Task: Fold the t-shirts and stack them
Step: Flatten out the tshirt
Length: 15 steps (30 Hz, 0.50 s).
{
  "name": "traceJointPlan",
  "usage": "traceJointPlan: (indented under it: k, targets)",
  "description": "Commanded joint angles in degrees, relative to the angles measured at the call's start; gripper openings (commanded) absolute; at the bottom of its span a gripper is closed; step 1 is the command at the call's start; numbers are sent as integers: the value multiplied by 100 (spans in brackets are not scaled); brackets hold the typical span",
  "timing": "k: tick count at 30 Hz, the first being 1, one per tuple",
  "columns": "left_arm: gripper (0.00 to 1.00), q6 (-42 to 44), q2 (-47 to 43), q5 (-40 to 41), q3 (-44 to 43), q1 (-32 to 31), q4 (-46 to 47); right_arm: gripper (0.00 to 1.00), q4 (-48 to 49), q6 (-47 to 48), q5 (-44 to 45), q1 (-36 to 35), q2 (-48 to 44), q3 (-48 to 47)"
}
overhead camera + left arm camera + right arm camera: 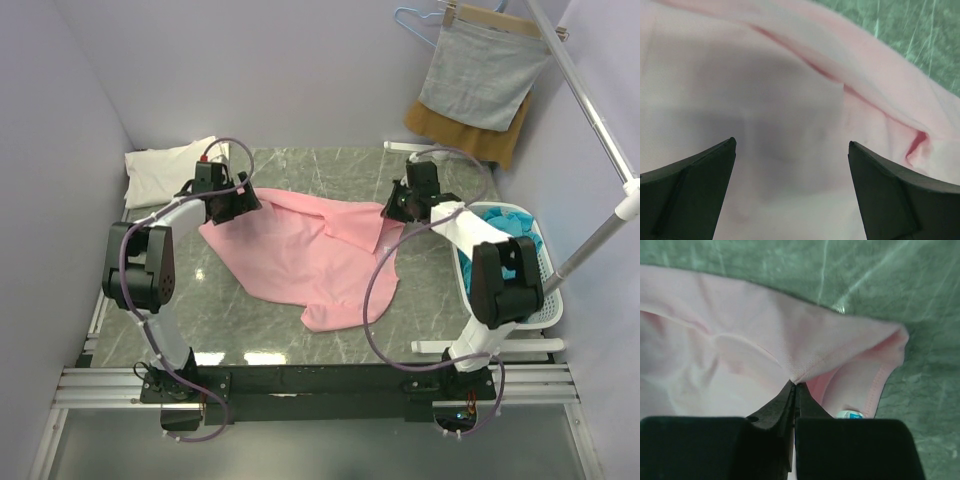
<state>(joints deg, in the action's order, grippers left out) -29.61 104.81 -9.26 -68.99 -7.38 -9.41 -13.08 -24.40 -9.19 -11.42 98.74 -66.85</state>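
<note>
A pale pink t-shirt (300, 255) lies crumpled across the middle of the green marble table (330, 170). My right gripper (795, 384) is shut on a hemmed fold of the pink t-shirt (765, 330) near its neck, where a white-blue label (850, 414) peeks out. In the top view that right gripper (392, 213) sits at the shirt's far right edge. My left gripper (791, 145) hangs open just above the pink cloth (765, 100), and the top view puts this left gripper (240, 205) at the shirt's far left corner. A cream-white t-shirt (172, 168) lies folded at the back left. Teal-blue t-shirts (505, 225) fill a basket.
A white laundry basket (548, 290) stands at the table's right edge. A grey cloth (480, 75) on a hanger and a mustard-brown cloth (505, 140) hang at the back right. A white pole (600, 135) slants down the right side.
</note>
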Motion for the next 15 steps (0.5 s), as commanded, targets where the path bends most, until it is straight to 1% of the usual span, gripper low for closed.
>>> traceJointPlan:
  k: [1,6,10,11,15]
  targets:
    - [99,69,311,99,-737,-1,45,0,95,85,592,43,-829,-56]
    - [99,16,917,-49,-1607,175,-158,0,-98,208,910,96,-1260,-161]
    - [100,42,1409,-24,-2249,280,-254,0,-256,313,910,105,-1331,-258]
    - [100,60,1645,-67,-2563,289,-280,0,-256,339,910,105,-1331,-258]
    - [100,279,2147,-304,-3111,298,-193,0,-274,348,770,96,-1296,-311]
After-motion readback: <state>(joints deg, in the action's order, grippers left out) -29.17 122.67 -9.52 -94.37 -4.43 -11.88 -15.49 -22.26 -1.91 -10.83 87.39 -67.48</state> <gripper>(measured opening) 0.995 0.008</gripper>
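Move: The far left corner of the t-shirt lies about 10 cm ahead of the open left gripper, 7 cm to its left and 5 cm below; the folded white cloth is some 15 cm ahead, 22 cm left. The right gripper already holds the t-shirt's far edge near its right corner. From it the t-shirt's middle lies about 18 cm left, 10 cm back and 7 cm below, the laundry basket some 30 cm right and 12 cm back. Keep the right fingers shut on the t-shirt's far edge and lift it, easing some 3 cm right as the fingers tip up to point less steeply. Meanwhile send the left gripper, wide open, about 10 cm forward just above the cloth to the far edge, bearing slightly left late on, without closing. ##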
